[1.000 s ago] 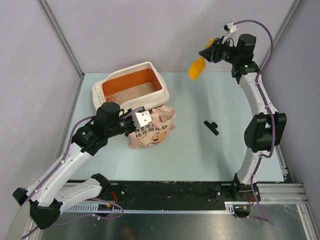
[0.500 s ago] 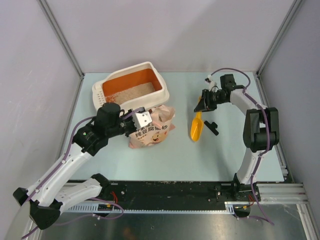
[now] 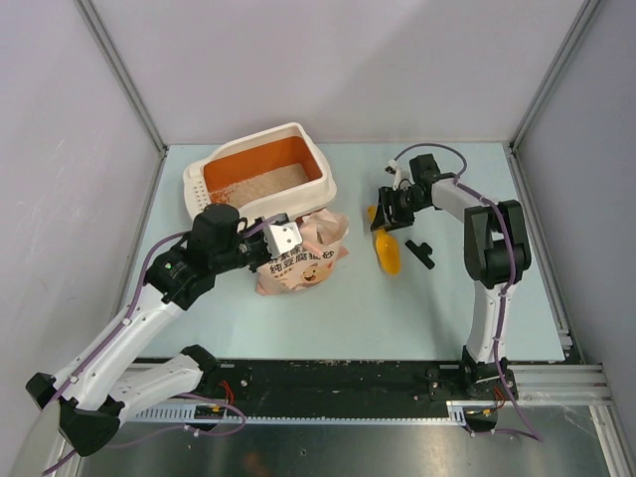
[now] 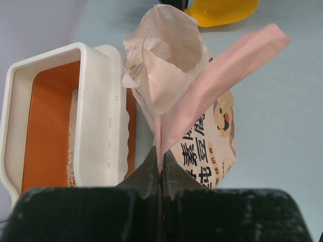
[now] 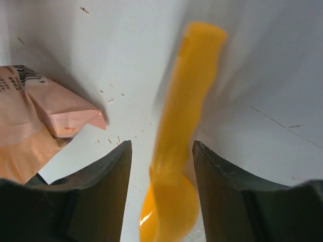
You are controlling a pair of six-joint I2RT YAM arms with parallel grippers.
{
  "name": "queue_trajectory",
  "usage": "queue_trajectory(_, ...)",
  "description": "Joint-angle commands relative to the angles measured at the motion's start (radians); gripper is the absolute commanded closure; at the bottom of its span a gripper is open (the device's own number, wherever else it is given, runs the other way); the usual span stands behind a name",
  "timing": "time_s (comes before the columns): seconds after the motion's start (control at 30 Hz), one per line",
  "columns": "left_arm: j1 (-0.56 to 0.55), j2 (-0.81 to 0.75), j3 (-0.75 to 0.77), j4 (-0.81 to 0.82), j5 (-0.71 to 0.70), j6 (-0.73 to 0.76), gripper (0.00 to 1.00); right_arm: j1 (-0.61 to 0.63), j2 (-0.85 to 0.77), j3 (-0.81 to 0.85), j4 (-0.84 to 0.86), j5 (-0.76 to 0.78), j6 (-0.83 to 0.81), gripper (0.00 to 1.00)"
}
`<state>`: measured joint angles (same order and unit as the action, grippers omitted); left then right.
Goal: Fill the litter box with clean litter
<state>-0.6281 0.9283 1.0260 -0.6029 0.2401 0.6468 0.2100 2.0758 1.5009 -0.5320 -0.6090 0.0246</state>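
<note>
The litter box [image 3: 320, 177] stands at the back left, cream outside and orange inside, with a thin patch of pale clean litter [image 3: 266, 185] on its floor. It also shows in the left wrist view [image 4: 108, 116], with the litter [image 4: 72, 136] inside. My left gripper [image 3: 276, 237] is shut on the top flap of the pink-beige printed bag [image 3: 298, 260], which stands open beside the box [image 4: 202, 126]. My right gripper [image 3: 386, 211] is open and low over the table. The yellow-orange scoop [image 3: 388, 248] lies there, its blurred handle [image 5: 186, 101] between the open jaws.
A small black part [image 3: 421, 253] lies on the table just right of the scoop. The bag's corner [image 5: 50, 108] shows to the left of the right gripper. Grey walls and frame posts close in the back and both sides.
My right arm came down from high at the back right to the table with the scoop. Its jaws have opened and the scoop now lies on the table. The left arm has not moved.
</note>
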Motion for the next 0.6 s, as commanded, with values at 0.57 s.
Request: queue_trajectory(0.57, -0.004, -0.059, -0.046, 0.143, 0.018, -0.058, 1.00, 0.037, -0.418, -0.074, 0.102, -0.402, -0.155, 0.21)
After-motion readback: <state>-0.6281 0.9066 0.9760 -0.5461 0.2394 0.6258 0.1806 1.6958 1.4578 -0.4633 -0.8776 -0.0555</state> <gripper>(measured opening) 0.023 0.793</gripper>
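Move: The yellow scoop lies on the table between the right hand's loosened fingers, its middle some 3 cm back from them and just below. From that hand the paper bag stands about 17 cm left and 9 cm back, the litter box about 28 cm left and 11 cm ahead, a black piece 9 cm right and 6 cm back. From the left hand, pinching the bag's rim, the scoop is about 24 cm right, 6 cm ahead and 22 cm below. The scoop's handle is let go on the table: the right fingers spread wide while the hand first slips about 5 cm right and forward off it. Then it climbs fast, ending some 17 cm higher and swinging back and left over the handle end, the fingers tilting up about 30 degrees from their steep downward slant. The left hand keeps its pinch on the bag's rim. ##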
